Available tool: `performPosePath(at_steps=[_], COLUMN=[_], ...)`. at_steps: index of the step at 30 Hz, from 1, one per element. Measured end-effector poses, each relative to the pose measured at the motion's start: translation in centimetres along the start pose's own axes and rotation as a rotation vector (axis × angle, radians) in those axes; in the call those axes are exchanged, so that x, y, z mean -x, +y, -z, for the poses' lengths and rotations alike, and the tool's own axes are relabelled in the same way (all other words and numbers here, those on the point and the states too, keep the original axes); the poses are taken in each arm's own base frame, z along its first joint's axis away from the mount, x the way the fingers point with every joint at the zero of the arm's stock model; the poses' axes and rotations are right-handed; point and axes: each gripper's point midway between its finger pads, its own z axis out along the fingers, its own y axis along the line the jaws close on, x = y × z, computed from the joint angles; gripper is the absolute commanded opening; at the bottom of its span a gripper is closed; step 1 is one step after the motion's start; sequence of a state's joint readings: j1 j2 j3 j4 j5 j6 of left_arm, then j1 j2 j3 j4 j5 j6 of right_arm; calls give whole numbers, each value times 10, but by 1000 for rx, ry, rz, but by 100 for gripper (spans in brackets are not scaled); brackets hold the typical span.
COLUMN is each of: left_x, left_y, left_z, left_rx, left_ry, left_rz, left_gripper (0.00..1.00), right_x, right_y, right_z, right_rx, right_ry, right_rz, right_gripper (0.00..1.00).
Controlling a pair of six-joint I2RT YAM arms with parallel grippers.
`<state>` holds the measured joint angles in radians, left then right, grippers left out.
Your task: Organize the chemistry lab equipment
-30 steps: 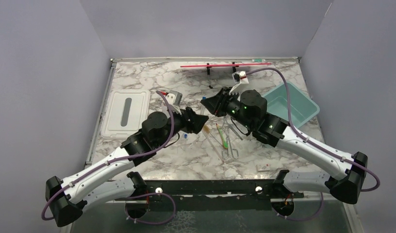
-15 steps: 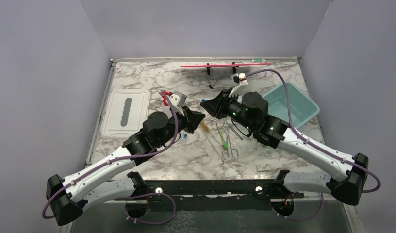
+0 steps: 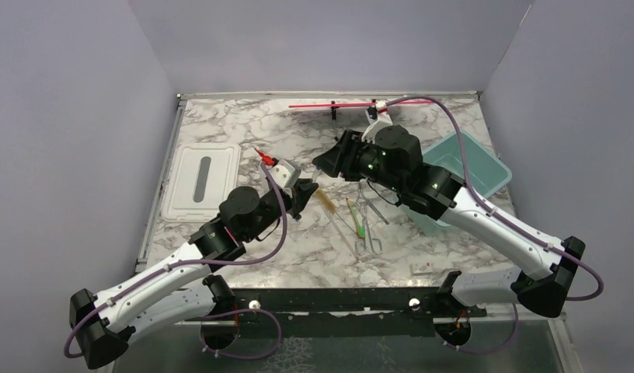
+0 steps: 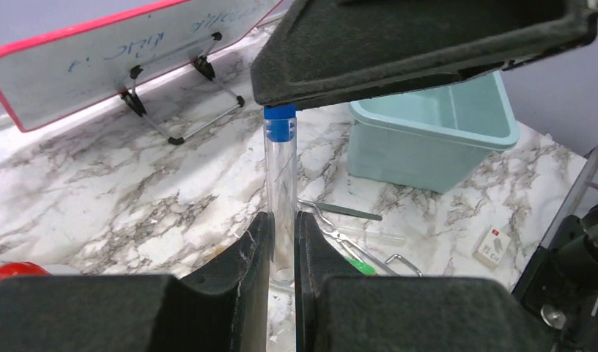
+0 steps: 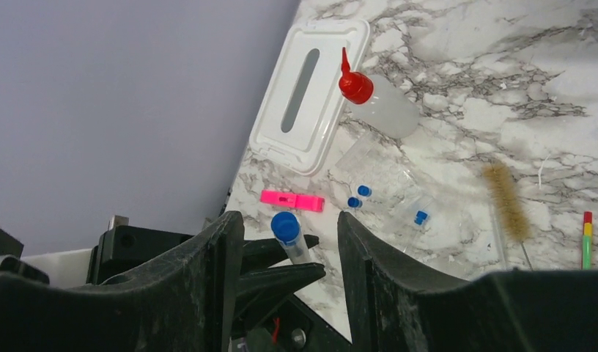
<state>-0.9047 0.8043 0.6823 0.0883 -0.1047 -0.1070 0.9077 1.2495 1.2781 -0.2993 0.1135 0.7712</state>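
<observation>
A clear tube with a blue cap (image 4: 281, 192) stands upright between my left gripper's (image 4: 283, 220) jaws, which are shut on its lower part. Just above the cap hang my right gripper's fingers (image 4: 428, 44). From the right wrist, my right gripper (image 5: 289, 220) is open, with the blue cap (image 5: 285, 226) between its fingers and touching neither. Over the table's middle the left gripper (image 3: 308, 189) and right gripper (image 3: 322, 163) face each other. On the marble lie the red-nozzled squeeze bottle (image 5: 377, 103), more blue-capped tubes (image 5: 358, 196), the tan brush (image 3: 328, 203), the green-handled tool (image 3: 360, 225) and the metal forceps (image 3: 368, 237).
A teal bin (image 3: 469, 167) stands at the right, behind my right arm. A white lid (image 3: 201, 180) lies at the left. A red-edged board on a black stand (image 3: 360, 103) runs along the back. A pink strip (image 5: 292, 199) and a small white card (image 3: 421, 267) lie on the table.
My left gripper has shut on the tube while my right gripper opened and let it go. The right gripper has drawn up and back; the left has pulled slightly nearer.
</observation>
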Motion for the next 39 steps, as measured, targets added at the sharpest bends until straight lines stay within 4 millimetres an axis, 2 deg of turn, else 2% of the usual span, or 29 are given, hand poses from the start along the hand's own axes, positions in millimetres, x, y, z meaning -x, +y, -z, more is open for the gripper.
performPosePath(at_steps=[5, 7, 11, 17, 20, 22, 25, 28, 34, 37, 39], left_x=[3, 3, -7, -9, -9, -10, -11, -15, -23, -2, 26], left_y=[3, 3, 5, 5, 5, 6, 11, 21, 47, 55, 61], left_z=[2, 2, 4, 4, 4, 4, 5, 8, 31, 51, 67], left_rx=[0, 0, 2, 3, 3, 9, 36, 97, 249, 298, 335], left_ry=[-10, -11, 20, 28, 29, 33, 36, 58, 114, 65, -4], left_rz=[-59, -68, -84, -93, -93, -94, -91, -76, -38, -20, -1], left_gripper=[0, 0, 0, 0, 1, 14, 47, 64, 75, 76, 76], right_x=[-7, -12, -22, -24, -24, -25, -26, -27, -24, -33, -45], right_y=[-1, -5, -11, -9, -9, -7, -5, -6, -14, -26, -36], right_z=[-7, -11, -14, -14, -14, -15, -17, -20, -34, -49, -62], right_rx=[-41, -64, -83, -76, -77, -73, -69, -70, -55, -22, -4], right_ry=[72, 99, 143, 162, 173, 186, 205, 211, 168, 140, 145], right_rz=[-15, -16, -19, -11, -5, 3, 19, 38, 160, 269, 342], right_gripper=[47, 42, 33, 31, 23, 20, 19, 18, 20, 21, 21])
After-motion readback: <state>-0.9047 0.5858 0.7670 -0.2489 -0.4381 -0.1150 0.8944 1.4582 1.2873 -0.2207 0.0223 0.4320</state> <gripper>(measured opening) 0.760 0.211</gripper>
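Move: The left hand already pinches the upright test tube low down, the tube's middle some 3 cm above its finger point. From the right hand, open beside the blue cap, that middle is about 1 cm back, 1 cm left and 4 cm below. Far below the left hand, the brush lies about 7 cm ahead and 5 cm right, the loose tubes some 2 cm ahead and 7 cm left; the wash bottle stands roughly 12 cm ahead and 13 cm left. The right fingers close on the capped top of the test tube after sinking about 3 cm and easing left, while the left hand steadies its lower part. The left fingers then open and let go, and that hand swings away to the left by some 8 cm, turning counter-clockwise, rising at the last. The right hand keeps its pinch and carries the tube another 4 to 5 cm down and 3 cm forward, its wrist rolling. ##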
